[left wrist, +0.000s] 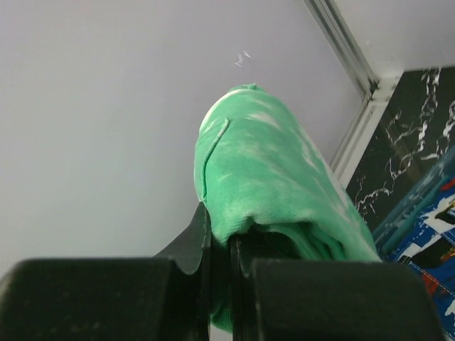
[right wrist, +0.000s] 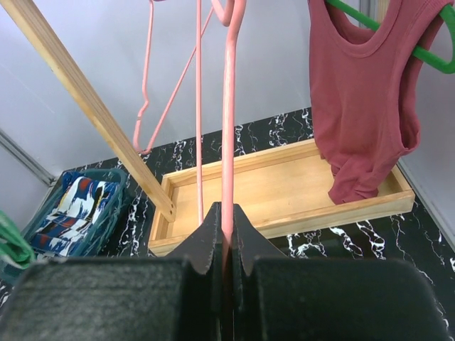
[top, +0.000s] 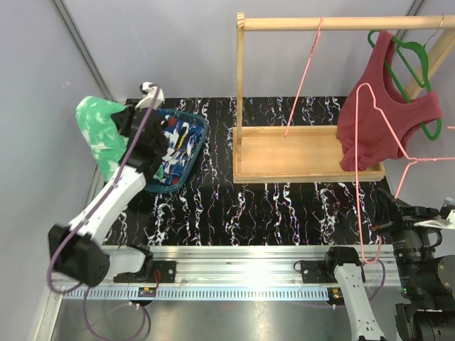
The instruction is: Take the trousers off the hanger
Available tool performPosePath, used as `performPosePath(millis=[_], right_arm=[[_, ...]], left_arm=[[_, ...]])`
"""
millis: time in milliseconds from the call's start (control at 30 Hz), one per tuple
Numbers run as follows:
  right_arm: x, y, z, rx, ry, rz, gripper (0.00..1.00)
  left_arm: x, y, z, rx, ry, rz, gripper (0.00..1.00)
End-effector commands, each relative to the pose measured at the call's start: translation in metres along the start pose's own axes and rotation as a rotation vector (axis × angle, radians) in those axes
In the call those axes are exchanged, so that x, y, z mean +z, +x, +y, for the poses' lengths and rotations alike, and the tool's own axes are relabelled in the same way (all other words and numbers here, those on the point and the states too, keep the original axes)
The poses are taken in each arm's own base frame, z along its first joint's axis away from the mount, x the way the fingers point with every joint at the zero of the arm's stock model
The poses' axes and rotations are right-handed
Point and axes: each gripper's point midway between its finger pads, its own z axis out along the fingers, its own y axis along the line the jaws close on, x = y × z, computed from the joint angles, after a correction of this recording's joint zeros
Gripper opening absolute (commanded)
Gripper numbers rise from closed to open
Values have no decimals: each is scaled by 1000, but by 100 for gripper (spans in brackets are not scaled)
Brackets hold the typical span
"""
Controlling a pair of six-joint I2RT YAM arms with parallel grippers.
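Observation:
Green trousers mottled with white (top: 99,135) hang bunched at the far left beside the wall, held up off the table. My left gripper (top: 122,122) is shut on a fold of them; the left wrist view shows the green trousers (left wrist: 270,177) pinched between the jaws of that gripper (left wrist: 220,234). Blue printed trousers (top: 178,142) lie in a teal basket (top: 202,128). My right gripper (right wrist: 227,220) is shut on the wire of a bare pink hanger (right wrist: 228,106), which stands upright at the near right as a thin pink hanger (top: 357,163).
A wooden rack (top: 306,153) with a tray base stands at the back right. On its rod hang a second bare pink hanger (top: 306,71) and a dark red tank top (top: 380,106) on a green hanger (top: 416,60). The table top is black marble.

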Motion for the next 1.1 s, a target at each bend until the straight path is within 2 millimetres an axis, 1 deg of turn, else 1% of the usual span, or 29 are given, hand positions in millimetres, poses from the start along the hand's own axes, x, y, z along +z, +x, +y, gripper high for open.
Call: performPosePath(millis=[0,67,100,167,200,233,267,300,333,367,400,433,467,500,533,567,600,700,767,800,833,867,900,933,1000,1033,1067], right_arm=[[-6,-11,-3,-18,10,-52,0],[-11,-15,-4,-19,15,-63,0],[-12,-18,-6,-22,27,-71,0],[-17,-24,-5,-22,9,-88,0],[-19,-26,-7,-23,15,-96,0],[-20,-30,-7,-21,15,-105,0],[-22,-31,-7,-24,16,-110,0],[-22,-33,-7,-24,16,-115,0],[-23,-34,-7,-24,17,-118,0],[-24,-35,-7,-25,15,-121,0],[-24,-35,-7,-25,15,-121,0],[-22,-34,-8,-26,18,-120,0],[-21,-33,-9,-28,23,-118,0],[-20,-33,-10,-29,27,-116,0],[-17,-31,-12,-33,37,-109,0],[-14,-30,-13,-37,44,-102,0],[-11,-30,-16,-40,60,-101,0],[-2,-29,-22,-60,100,-87,0],[6,-28,-24,-79,112,-79,0],[10,-28,-26,-86,122,-76,0],[15,-25,-27,-93,128,-66,0],[22,-26,-27,-110,128,-65,0],[27,-25,-27,-114,133,-58,0],[36,-23,-27,-120,137,-42,0],[44,-20,-25,-127,126,-21,0],[46,-22,-23,-127,120,-21,0],[52,-20,-22,-126,119,-4,0]], left_arm=[[21,-4,-46,52,-14,6,0],[28,-3,-76,100,9,1,0],[34,5,-102,150,31,19,0],[35,0,-133,170,87,3,0],[36,-1,-144,174,107,5,0],[40,7,-169,212,145,20,0],[42,1,-178,191,167,38,0],[45,3,-189,196,185,56,0],[48,12,-208,222,215,80,0],[50,7,-216,201,233,101,0],[51,9,-223,200,243,120,0],[53,15,-239,204,268,143,0],[48,26,-248,189,301,197,0],[50,13,-250,139,313,199,0],[48,16,-261,127,354,215,0],[44,27,-271,116,375,257,0],[41,23,-280,89,419,261,0],[31,28,-294,43,484,289,0],[24,29,-299,3,525,310,0],[18,28,-305,-19,574,319,0],[15,22,-307,-44,597,320,0],[10,24,-309,-68,617,347,0],[7,22,-313,-89,642,353,0],[6,15,-314,-113,660,354,0],[0,13,-320,-132,700,379,0],[-1,15,-324,-134,710,391,0],[-2,10,-324,-151,714,394,0]])
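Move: The basket the green trousers are bound for has its middle about 9 cm ahead of the left hand, 10 cm to its right and 31 cm below. The blue patterned trousers inside it lie 9 cm ahead and some 13 cm right, equally far down. From the right hand, which holds an empty pink hanger, the basket is roughly 35 cm ahead, 56 cm left and 38 cm lower. Left hand, still gripping green trousers, sinks some 20 cm, forward and right over basket; right keeps pink hanger. ##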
